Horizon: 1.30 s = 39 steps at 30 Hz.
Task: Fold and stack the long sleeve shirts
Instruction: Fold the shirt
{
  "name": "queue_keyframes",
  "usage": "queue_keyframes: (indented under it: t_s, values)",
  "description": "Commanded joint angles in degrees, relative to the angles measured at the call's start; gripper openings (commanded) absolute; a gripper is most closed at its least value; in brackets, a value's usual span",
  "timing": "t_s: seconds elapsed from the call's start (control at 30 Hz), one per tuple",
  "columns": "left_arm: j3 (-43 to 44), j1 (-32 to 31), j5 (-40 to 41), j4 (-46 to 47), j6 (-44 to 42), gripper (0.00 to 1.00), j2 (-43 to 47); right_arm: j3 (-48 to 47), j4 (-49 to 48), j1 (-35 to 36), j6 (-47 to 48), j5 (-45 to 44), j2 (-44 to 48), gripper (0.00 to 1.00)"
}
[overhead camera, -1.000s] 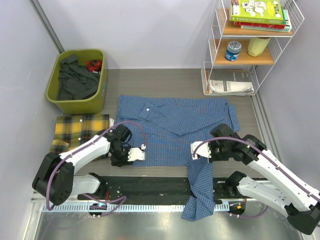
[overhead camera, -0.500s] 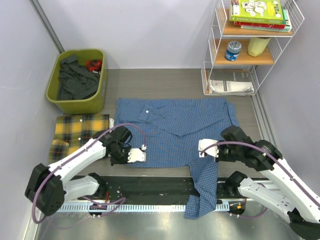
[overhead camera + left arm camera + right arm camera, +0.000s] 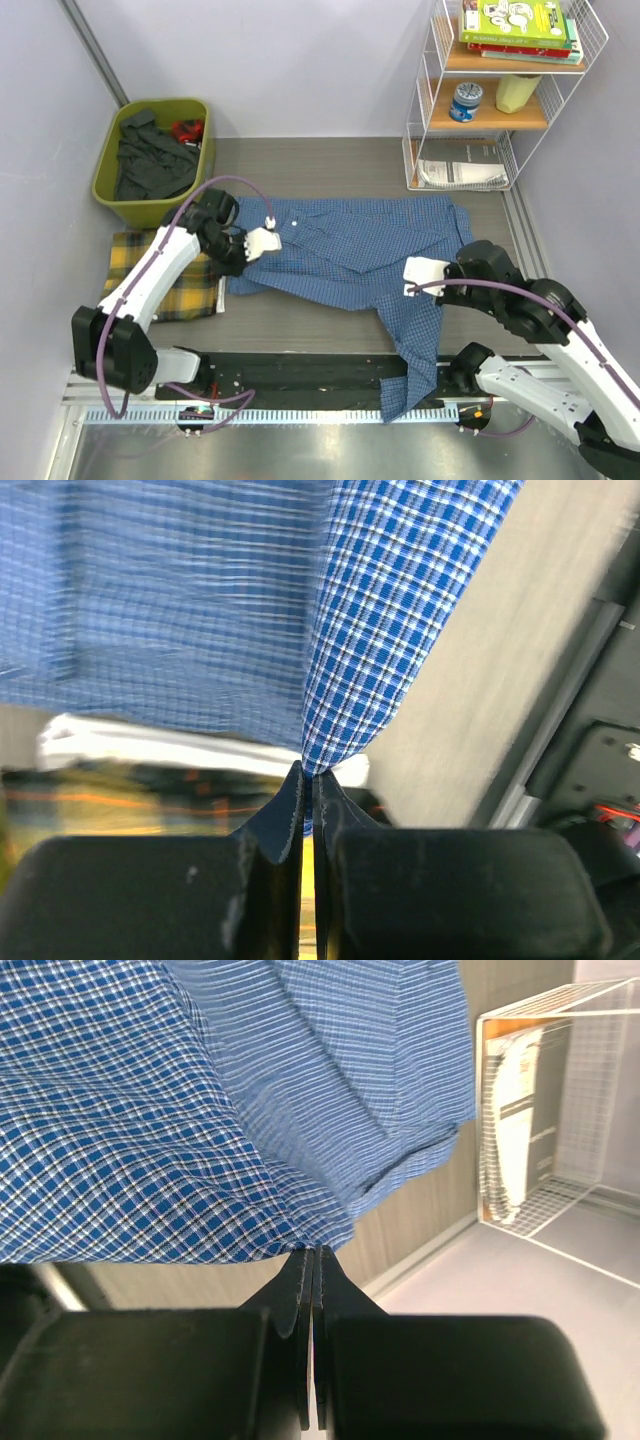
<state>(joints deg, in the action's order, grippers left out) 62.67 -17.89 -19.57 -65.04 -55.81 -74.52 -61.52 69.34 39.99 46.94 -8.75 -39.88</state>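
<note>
The blue checked shirt (image 3: pixel 350 250) lies across the table's middle, its near side lifted and folded back, one sleeve (image 3: pixel 415 350) hanging over the front rail. My left gripper (image 3: pixel 262 241) is shut on the shirt's left hem, seen pinched in the left wrist view (image 3: pixel 340 680). My right gripper (image 3: pixel 418 275) is shut on the shirt's near shoulder, seen pinched in the right wrist view (image 3: pixel 200 1160). The yellow plaid shirt (image 3: pixel 150 275) lies folded at the left, partly under my left arm.
A green bin (image 3: pixel 155 160) of dark clothes stands at the back left. A white wire shelf (image 3: pixel 500 100) with books, a can and papers stands at the back right. The black front rail (image 3: pixel 300 375) runs along the near edge.
Both grippers have lifted the blue shirt's near side and carried it away from the front edge. The left gripper moved far back and up; the right moved slightly right and back.
</note>
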Motion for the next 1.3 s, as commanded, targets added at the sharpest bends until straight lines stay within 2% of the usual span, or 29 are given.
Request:
queue_keyframes:
  t_s: [0.0,0.13,0.2,0.37,0.4,0.57,0.67,0.97,1.27]
  values:
    - [6.7,2.0,-2.0,0.6,-0.7,0.0,-4.3,-2.1,-8.8,-0.7,2.6,-4.4,-3.1,0.01]
    - [10.4,2.2,-1.5,1.8,0.1,0.0,-8.7,-2.2,-14.0,-5.6,5.4,-3.3,-6.9,0.01]
    - [11.6,2.4,-1.4,2.5,1.0,0.0,-10.4,-3.4,-14.4,-11.4,6.2,1.2,-10.4,0.01]
    - [13.7,3.2,-0.3,5.8,2.5,0.0,-12.3,-5.9,-16.6,-19.8,7.7,8.0,-17.1,0.01]
    - [14.6,3.6,-0.5,5.9,2.8,0.0,-12.9,-6.4,-17.1,-21.0,8.1,11.6,-18.0,0.01]
    - [20.9,4.5,-0.2,4.8,3.3,0.0,-16.2,-11.4,-19.9,-30.9,9.7,18.6,-23.2,0.01]
    - [22.7,4.4,0.7,6.0,3.2,0.04,-17.8,-13.7,-21.3,-34.7,10.4,21.5,-27.1,0.01]
    - [25.0,4.7,5.7,10.0,2.9,0.03,-24.9,-17.0,-27.8,-35.9,9.4,23.3,-37.9,0.01]
    - [28.7,6.6,6.6,12.7,4.3,0.02,-31.0,-17.7,-33.2,-36.4,9.8,21.9,-44.0,0.01]
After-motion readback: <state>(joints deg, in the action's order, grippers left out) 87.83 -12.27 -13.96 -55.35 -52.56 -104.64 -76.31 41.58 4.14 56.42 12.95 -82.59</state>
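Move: Both hands already hold the shirt's near edge in the air, about 12 cm over the table on the left, some 20 on the right. For the left, the shirt's far left corner lies about 24 cm straight ahead; the plaid shirt is 22 cm left and 2 ahead, the green bin 25 left and 32 ahead. For the right, the far right corner is some 30 cm ahead and 10 right; the hanging sleeve trails 20 back and 5 left, the wire rack's bottom basket 45 ahead and 12 right. Both shut grippers keep their pinch on the raised shirt edge and carry it forward over the shirt towards its far edge, the left about 16 cm, the right about 22. Each rises slightly midway, then sinks to about 2 cm below where it began. The right drifts 3 cm rightward and turns some 15 degrees clockwise; the left turns about 10 the other way. ##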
